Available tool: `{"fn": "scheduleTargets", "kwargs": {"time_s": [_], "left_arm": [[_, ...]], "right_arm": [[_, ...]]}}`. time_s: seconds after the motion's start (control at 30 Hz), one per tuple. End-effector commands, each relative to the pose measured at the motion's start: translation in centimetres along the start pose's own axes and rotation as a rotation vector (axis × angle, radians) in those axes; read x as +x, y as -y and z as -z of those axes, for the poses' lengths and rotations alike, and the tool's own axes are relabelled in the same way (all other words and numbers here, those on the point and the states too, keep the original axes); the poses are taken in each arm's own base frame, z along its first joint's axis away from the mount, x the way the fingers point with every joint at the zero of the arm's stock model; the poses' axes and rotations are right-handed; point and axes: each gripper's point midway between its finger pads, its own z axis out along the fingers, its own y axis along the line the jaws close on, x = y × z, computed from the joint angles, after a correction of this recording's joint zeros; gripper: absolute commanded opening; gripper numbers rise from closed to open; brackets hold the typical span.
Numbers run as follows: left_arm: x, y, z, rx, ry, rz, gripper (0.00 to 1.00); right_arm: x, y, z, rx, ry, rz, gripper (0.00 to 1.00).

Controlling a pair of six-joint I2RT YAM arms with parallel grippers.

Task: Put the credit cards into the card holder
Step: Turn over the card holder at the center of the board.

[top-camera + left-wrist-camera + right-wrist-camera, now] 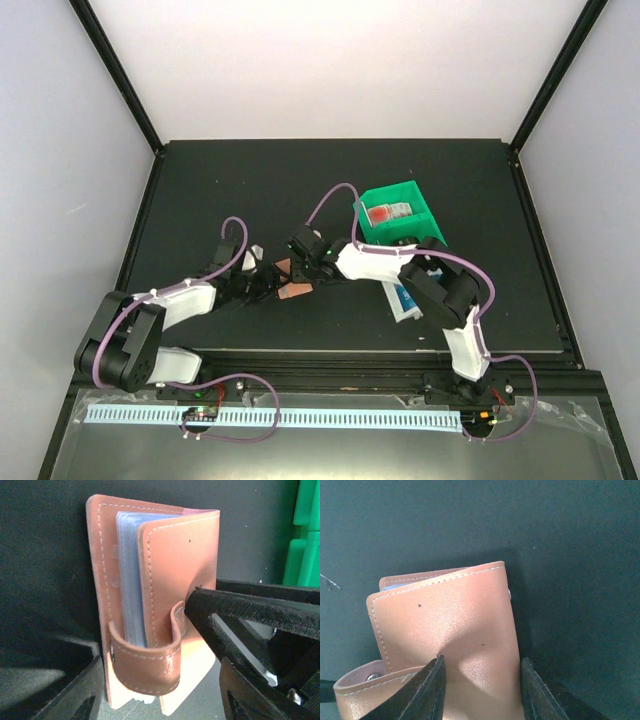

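Note:
The salmon-pink card holder (165,560) stands on edge on the black mat, nearly folded, with bluish-grey pocket leaves (131,575) between its covers and the snap tab (145,660) looped across its near end. My left gripper (160,700) is open, its fingers (85,690) flanking that end, with a small gap on the right. My right gripper (482,680) is partly shut. One of its fingertips (436,680) rests on the outer cover (450,620) and the other stands beside its edge. In the top view both grippers meet at the card holder (290,287). No credit cards show clearly.
A green bin (398,215) holding something red stands at the back right. A white and blue thing (405,300) lies partly under the right forearm. The black mat (250,190) ends at a raised frame on all sides.

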Motion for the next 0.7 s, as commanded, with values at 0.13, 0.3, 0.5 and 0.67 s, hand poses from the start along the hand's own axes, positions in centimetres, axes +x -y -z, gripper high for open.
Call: {"fn": "scheduleTargets", "kwargs": {"time_s": [0.13, 0.3, 0.5, 0.67], "left_arm": [[1.2, -1.4, -0.9, -0.001, -0.028, 0.013, 0.61], [1.0, 0.7, -0.4, 0.106, -0.014, -0.034, 0.58], [0.7, 3.4, 1.0, 0.215, 0.015, -0.118, 0.52], [0.6, 2.6, 1.6, 0.15, 0.037, -0.141, 0.44]], "right_arm": [[6.0, -0.8, -1.8, -0.14, -0.173, -0.191, 0.41], [6.5, -1.8, -1.4, -0.235, -0.187, -0.277, 0.41], [7.0, -2.7, -0.9, -0.332, -0.205, -0.37, 0.41], [7.1, -3.4, -0.4, -0.397, -0.21, -0.426, 0.41]]}}
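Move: The card holder, already gripped by the right fingers, has its middle about 2 cm left of and 2 cm back from the right hand, 1 cm lower. From the left hand it is some 2 cm to the right and 1 cm ahead, level with it. The green tray's middle is roughly 21 cm right of and 11 cm ahead of the right hand; the white tray, 23 cm right and 5 cm back. Both hands draw back about 2 cm, right still gripping and rolling left-side-up, left fingers closing around the strap. ##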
